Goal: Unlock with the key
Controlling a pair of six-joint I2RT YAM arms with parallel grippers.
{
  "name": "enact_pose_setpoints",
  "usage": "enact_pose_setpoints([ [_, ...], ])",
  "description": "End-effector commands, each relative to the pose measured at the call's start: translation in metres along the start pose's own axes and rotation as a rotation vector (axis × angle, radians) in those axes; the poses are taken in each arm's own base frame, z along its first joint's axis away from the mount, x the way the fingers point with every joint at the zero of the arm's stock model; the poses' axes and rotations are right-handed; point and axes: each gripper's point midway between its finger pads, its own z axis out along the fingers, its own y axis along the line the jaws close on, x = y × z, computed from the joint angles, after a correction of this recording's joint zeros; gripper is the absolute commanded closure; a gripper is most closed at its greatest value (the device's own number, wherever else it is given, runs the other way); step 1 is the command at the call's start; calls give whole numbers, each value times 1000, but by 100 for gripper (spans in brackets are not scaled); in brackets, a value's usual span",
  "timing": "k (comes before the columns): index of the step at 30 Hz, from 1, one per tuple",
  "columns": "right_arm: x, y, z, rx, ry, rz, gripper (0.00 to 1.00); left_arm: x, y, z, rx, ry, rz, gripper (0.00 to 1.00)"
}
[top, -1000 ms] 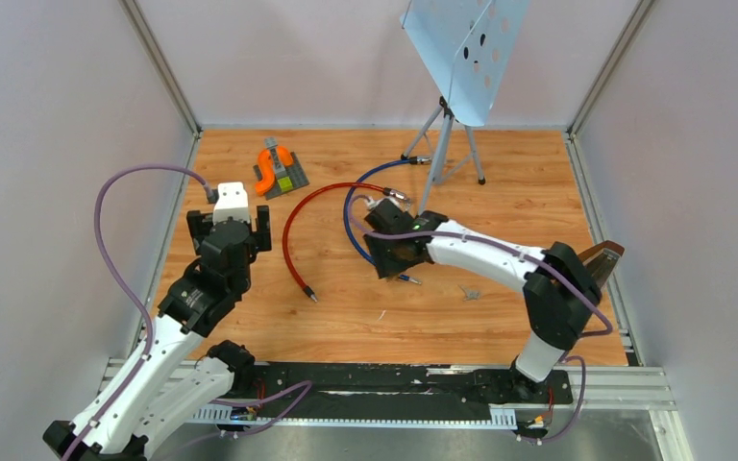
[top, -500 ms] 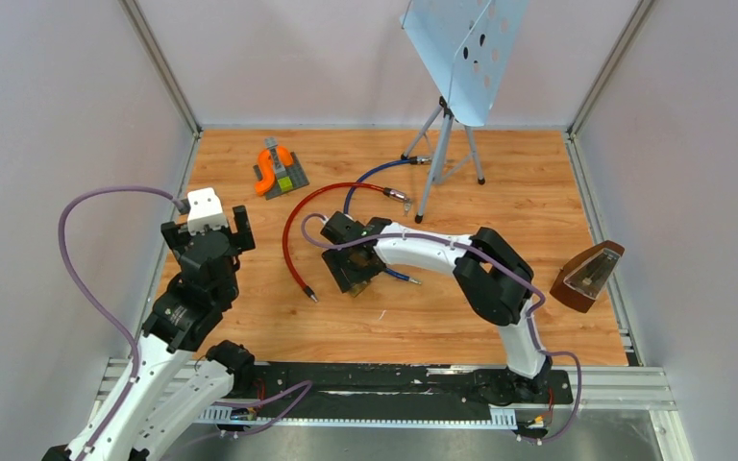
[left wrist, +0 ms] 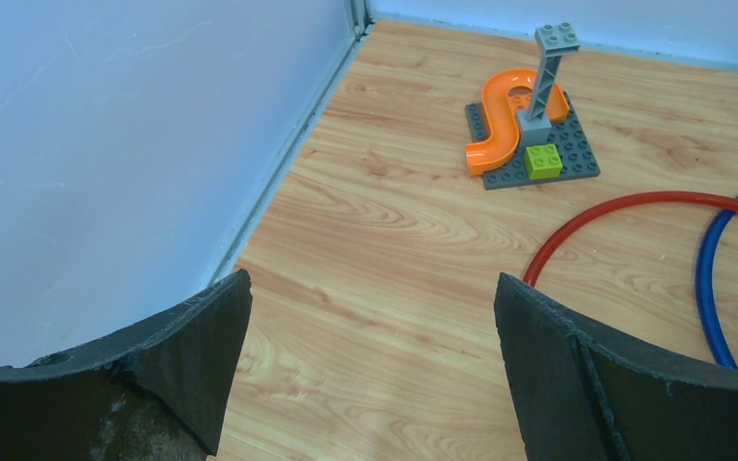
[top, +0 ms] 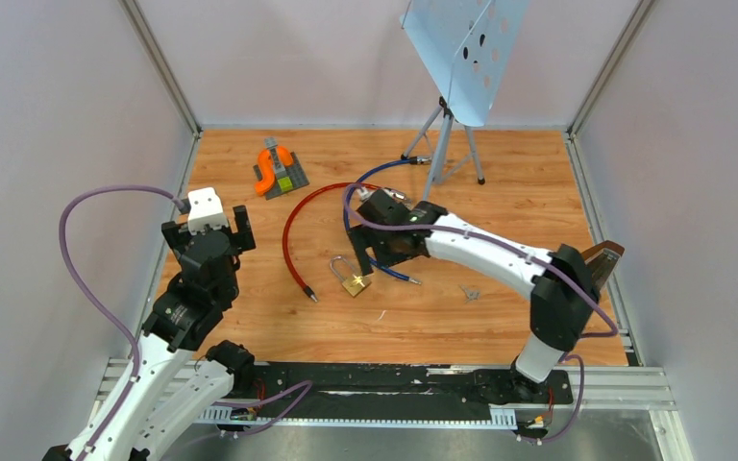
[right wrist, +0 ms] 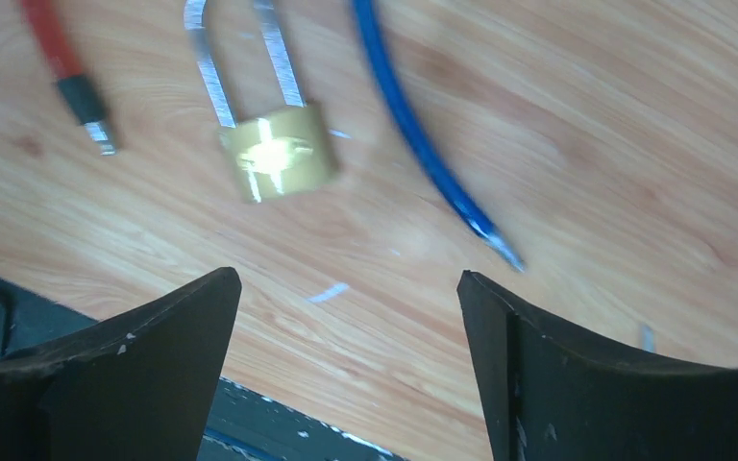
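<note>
A brass padlock (top: 353, 283) with a silver shackle lies flat on the wooden table, near its middle. The right wrist view shows the padlock (right wrist: 277, 156) ahead of the fingers and a little to the left. My right gripper (top: 377, 256) hovers just beyond it, open (right wrist: 346, 280), with only bare wood between its fingers. The small grey key (top: 469, 293) lies on the table to the padlock's right, apart from both grippers. At the left side of the table my left gripper (top: 207, 229) is raised and wide open (left wrist: 370, 288), holding nothing.
A red cable (top: 291, 223) and a blue cable (top: 350, 223) curl around the padlock. A grey brick plate with an orange track (top: 279, 171) sits at the back left. A music stand (top: 447, 144) stands at the back. A wooden metronome (top: 598, 264) is at the right edge.
My right gripper swung left with the padlock under it, opened, and drew back, leaving the padlock lying on the table. The left arm pulled back to the left, then held still.
</note>
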Motion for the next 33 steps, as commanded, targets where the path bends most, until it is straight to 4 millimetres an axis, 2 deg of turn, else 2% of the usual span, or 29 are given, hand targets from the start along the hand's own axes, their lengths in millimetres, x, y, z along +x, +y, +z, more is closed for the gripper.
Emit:
enact_pose_setpoints([
  [1,47,-88,-17,225,104,229,11,-8,-2,2,-3,-27,-60,0],
  [4,72,-127,-27,275,130,365,11,-9,-3,2,1,-27,-61,0],
  [7,86,-160,-37,298,121,493,13,-8,-3,3,6,-26,-60,0],
  [11,98,-185,-36,312,127,588,18,-8,-5,3,14,-25,-60,0],
  [15,105,-187,-23,276,149,631,25,-7,-7,3,23,-21,-59,0],
  [22,130,-193,-6,313,225,659,29,-7,-9,3,33,-19,-58,0],
  [30,143,-199,14,326,269,640,33,-6,-10,3,40,-17,-55,0],
  [33,144,-198,20,313,270,634,38,-7,-13,3,58,-18,-58,0],
])
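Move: The key, lying with its ring on the table, is roughly 22 cm to the right hand's right, 3 cm nearer the base and 11 cm below it. The blue cable's tip is about 10 cm to that hand's right, level fore and aft; the padlock lies some 5 cm to its left and 1 cm ahead, both around 10 cm below. From the left hand, the key is about 53 cm to the right, 3 cm back and 27 cm below. Fast to the right at first, about 21 cm away from the padlock and past the blue cable's tip, sinking a little, the right hand then eases almost straight down to the key, some 9 cm lower in all. Its wrist turns about 40 degrees clockwise and brings the fingers to point nearly straight down, while they close partway around the key without gripping it. ##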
